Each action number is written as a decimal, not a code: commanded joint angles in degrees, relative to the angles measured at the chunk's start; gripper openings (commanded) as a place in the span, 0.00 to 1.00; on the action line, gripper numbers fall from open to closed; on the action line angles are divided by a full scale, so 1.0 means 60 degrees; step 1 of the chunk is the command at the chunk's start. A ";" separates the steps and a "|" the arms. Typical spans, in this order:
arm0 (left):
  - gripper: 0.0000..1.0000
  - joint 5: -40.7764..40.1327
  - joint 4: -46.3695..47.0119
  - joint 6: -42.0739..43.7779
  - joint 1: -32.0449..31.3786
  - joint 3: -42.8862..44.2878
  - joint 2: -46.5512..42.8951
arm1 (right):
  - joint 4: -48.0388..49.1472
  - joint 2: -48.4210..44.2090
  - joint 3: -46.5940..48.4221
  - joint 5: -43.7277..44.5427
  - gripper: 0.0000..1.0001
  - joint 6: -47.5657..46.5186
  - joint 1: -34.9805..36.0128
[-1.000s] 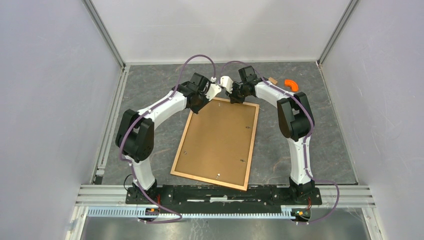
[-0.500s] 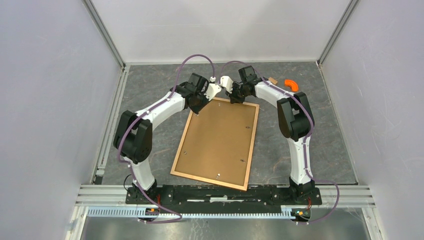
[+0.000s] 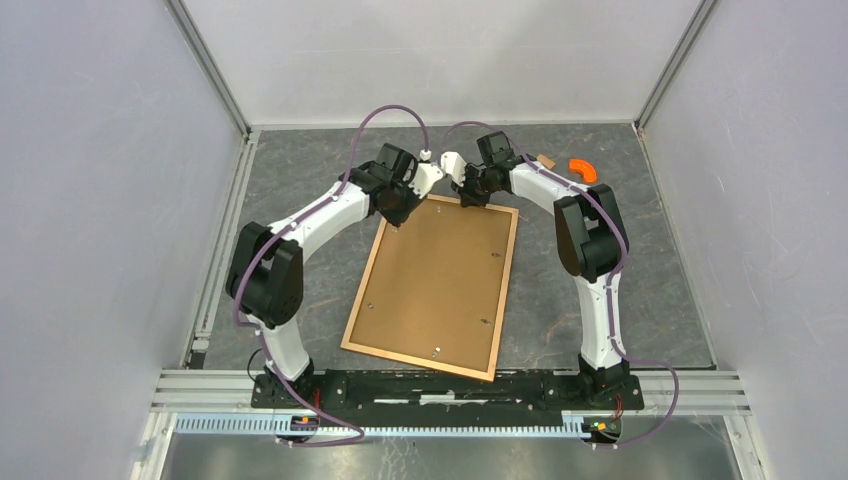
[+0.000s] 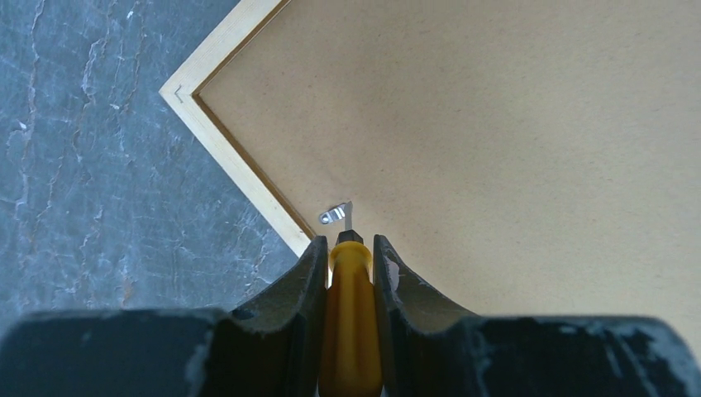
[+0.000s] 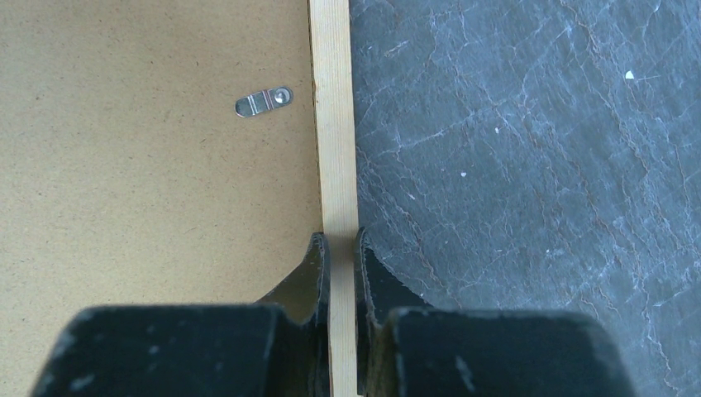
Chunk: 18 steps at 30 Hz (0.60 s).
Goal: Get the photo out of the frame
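Note:
The frame (image 3: 364, 285) lies face down on the grey table, its plain brown backing board (image 3: 440, 280) facing up. The photo is hidden beneath the board. My left gripper (image 3: 398, 222) is at the frame's far left corner, shut on a yellow-handled screwdriver (image 4: 350, 314). The screwdriver's blade touches a small metal turn clip (image 4: 336, 215) beside the wooden rail (image 4: 240, 178). My right gripper (image 3: 466, 200) is at the far edge, shut on the frame's pale rail (image 5: 333, 124). One finger is on the board side and one on the table side. Another clip (image 5: 263, 102) lies flat on the board nearby.
An orange curved piece (image 3: 582, 169) and a small brown scrap (image 3: 545, 159) lie at the back right of the table. Grey walls enclose the table on three sides. Several more clips dot the board's edges, one near the front (image 3: 437, 350).
The left arm's elbow has eased slightly to the left. Both grips and the frame stay where they were.

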 commanded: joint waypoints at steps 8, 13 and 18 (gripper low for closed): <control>0.02 0.2092 -0.1499 -0.1212 0.1056 0.1153 -0.1744 | 0.0158 -0.0313 0.0414 -0.0314 0.38 0.0724 -0.0148; 0.02 0.3188 -0.2123 -0.1653 0.1459 0.1081 -0.2558 | 0.0185 -0.1347 0.0401 -0.0964 0.59 0.1070 -0.0261; 0.02 0.4454 -0.2405 -0.2227 0.1735 0.0879 -0.3325 | -0.0688 -0.2479 0.0570 -0.2456 0.66 0.1428 -0.0170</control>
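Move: The metal clip at the screwdriver's tip lies about 4 cm ahead of the left hand, 2 cm to its right and 7 cm below. The frame's far left corner is some 10 cm beyond that clip and 1 cm to its left. The right hand has the far rail between its fingers, right at the hand point. From the right hand, the far clip sits about 7 cm to the left and 2 cm back, slightly lower. The frame's far rail is let go by the right hand: its fingers open wide while almost still, then it lifts straight up about 5 cm. The left hand keeps its grip on the screwdriver and takes it up off the left-side clip, some 12 cm, drifting left and then back towards the base, while its fingers swing about 20 degrees farther to the right. ##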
